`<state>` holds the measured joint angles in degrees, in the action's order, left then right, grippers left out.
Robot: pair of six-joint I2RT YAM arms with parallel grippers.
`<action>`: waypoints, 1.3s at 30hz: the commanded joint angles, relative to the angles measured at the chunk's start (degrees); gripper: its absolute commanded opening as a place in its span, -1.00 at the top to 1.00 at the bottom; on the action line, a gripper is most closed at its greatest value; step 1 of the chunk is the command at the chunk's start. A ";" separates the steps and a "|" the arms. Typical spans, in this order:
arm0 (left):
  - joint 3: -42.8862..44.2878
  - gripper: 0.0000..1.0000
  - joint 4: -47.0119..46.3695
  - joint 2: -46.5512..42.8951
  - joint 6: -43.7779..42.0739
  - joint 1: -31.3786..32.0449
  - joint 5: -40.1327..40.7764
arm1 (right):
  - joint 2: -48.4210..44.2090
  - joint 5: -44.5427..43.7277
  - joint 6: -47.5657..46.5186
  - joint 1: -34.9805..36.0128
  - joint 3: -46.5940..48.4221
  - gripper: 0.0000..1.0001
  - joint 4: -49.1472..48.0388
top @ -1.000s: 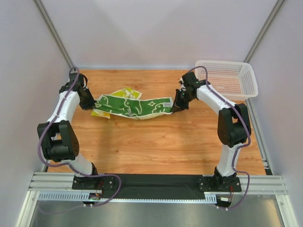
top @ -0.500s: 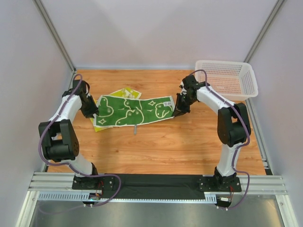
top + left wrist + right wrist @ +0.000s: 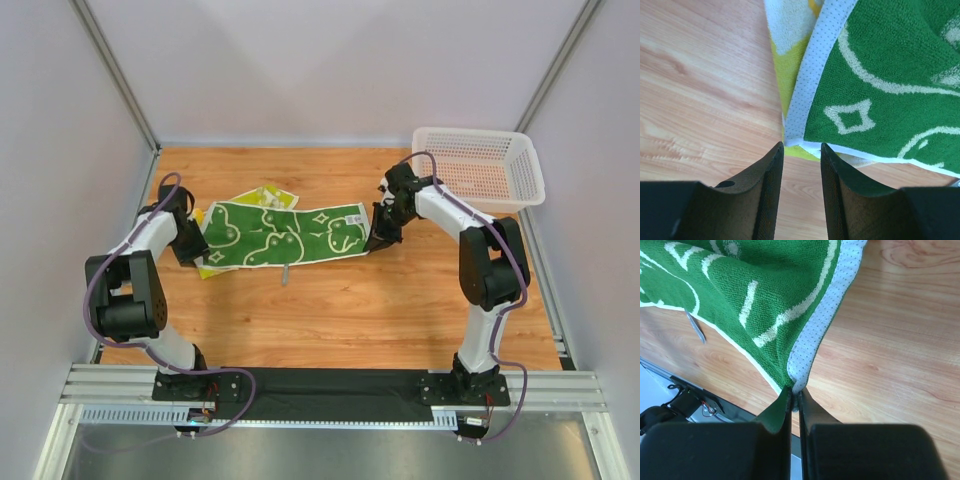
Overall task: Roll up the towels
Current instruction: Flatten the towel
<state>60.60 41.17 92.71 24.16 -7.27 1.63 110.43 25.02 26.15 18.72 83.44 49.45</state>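
A green towel (image 3: pixel 280 235) with pale cartoon lines and a white dotted end band lies spread flat on the wooden table. My right gripper (image 3: pixel 375 243) is shut on its right near corner (image 3: pixel 800 375), pinching green cloth and white band together. My left gripper (image 3: pixel 198 258) stands open just off the towel's left near corner (image 3: pixel 795 135), touching nothing; bare wood shows between its fingers (image 3: pixel 771 170). A second towel (image 3: pixel 268 196), yellow and cream, lies partly under the green one and sticks out at the far side and the left edge (image 3: pixel 787 45).
A white perforated basket (image 3: pixel 527 170) stands at the back right corner. A short grey strand (image 3: pixel 284 272) lies on the wood by the green towel's near edge. Grey walls close in the table on the left, the right and behind.
The left gripper opened and let go of the green towel's left end, then drew back toward the near side. The towel, held up and sagging before, now lies flat. The right gripper kept its hold.
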 commanded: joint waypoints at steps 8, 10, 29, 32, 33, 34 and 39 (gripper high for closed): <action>2.77 0.14 -2.15 3.27 -0.43 -0.29 3.73 | -0.83 0.82 -1.98 0.00 -0.91 0.99 0.56; 2.77 0.14 -2.14 3.53 -0.26 -0.29 3.82 | -1.01 0.65 -2.16 0.00 -0.91 0.99 0.82; 8.12 1.00 -0.48 3.71 -0.34 -0.29 1.89 | 0.92 1.17 -2.95 -0.96 1.72 1.00 2.22; 13.56 1.00 1.98 2.05 0.09 -0.29 0.14 | 2.68 2.05 -3.21 -2.63 7.42 0.99 4.68; 15.23 1.00 3.20 1.78 0.27 -0.29 -1.26 | 3.21 2.14 -3.39 -3.16 11.53 0.99 5.56; 18.64 1.00 3.91 1.60 0.36 -0.29 -1.62 | 3.91 2.14 -3.48 -3.77 13.57 0.99 6.44; 25.70 1.00 4.71 -0.77 0.89 2.07 -10.40 | 4.00 2.14 -4.44 -7.99 25.09 0.99 12.68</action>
<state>81.91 44.40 96.55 24.32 -6.83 -2.31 115.83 26.30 23.14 13.37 102.32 57.17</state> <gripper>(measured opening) 0.008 0.028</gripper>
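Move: Just under the left hand's open fingers, about 1 cm ahead, 1 cm left and 2 cm down, lies the green towel's near left corner. The yellow towel beneath it centres roughly 8 cm ahead and 11 cm to the right; the grey loop on the near edge is some 18 cm right and 3 cm back. For the right hand, already pinching the near right corner, that left corner is about 36 cm left and 2 cm back; the white basket stands some 24 cm right and 18 cm ahead. Settling about 2 cm down over the green towel's near left corner, the left hand shuts its fingers on the blue hem, then swings forward and up, about 8 cm each way, tilting its fingertips outward. The right hand keeps its pinch almost still through this, then joins with roughly 6 cm forward and 4 cm up, so the near edge is carried towards the far one. ##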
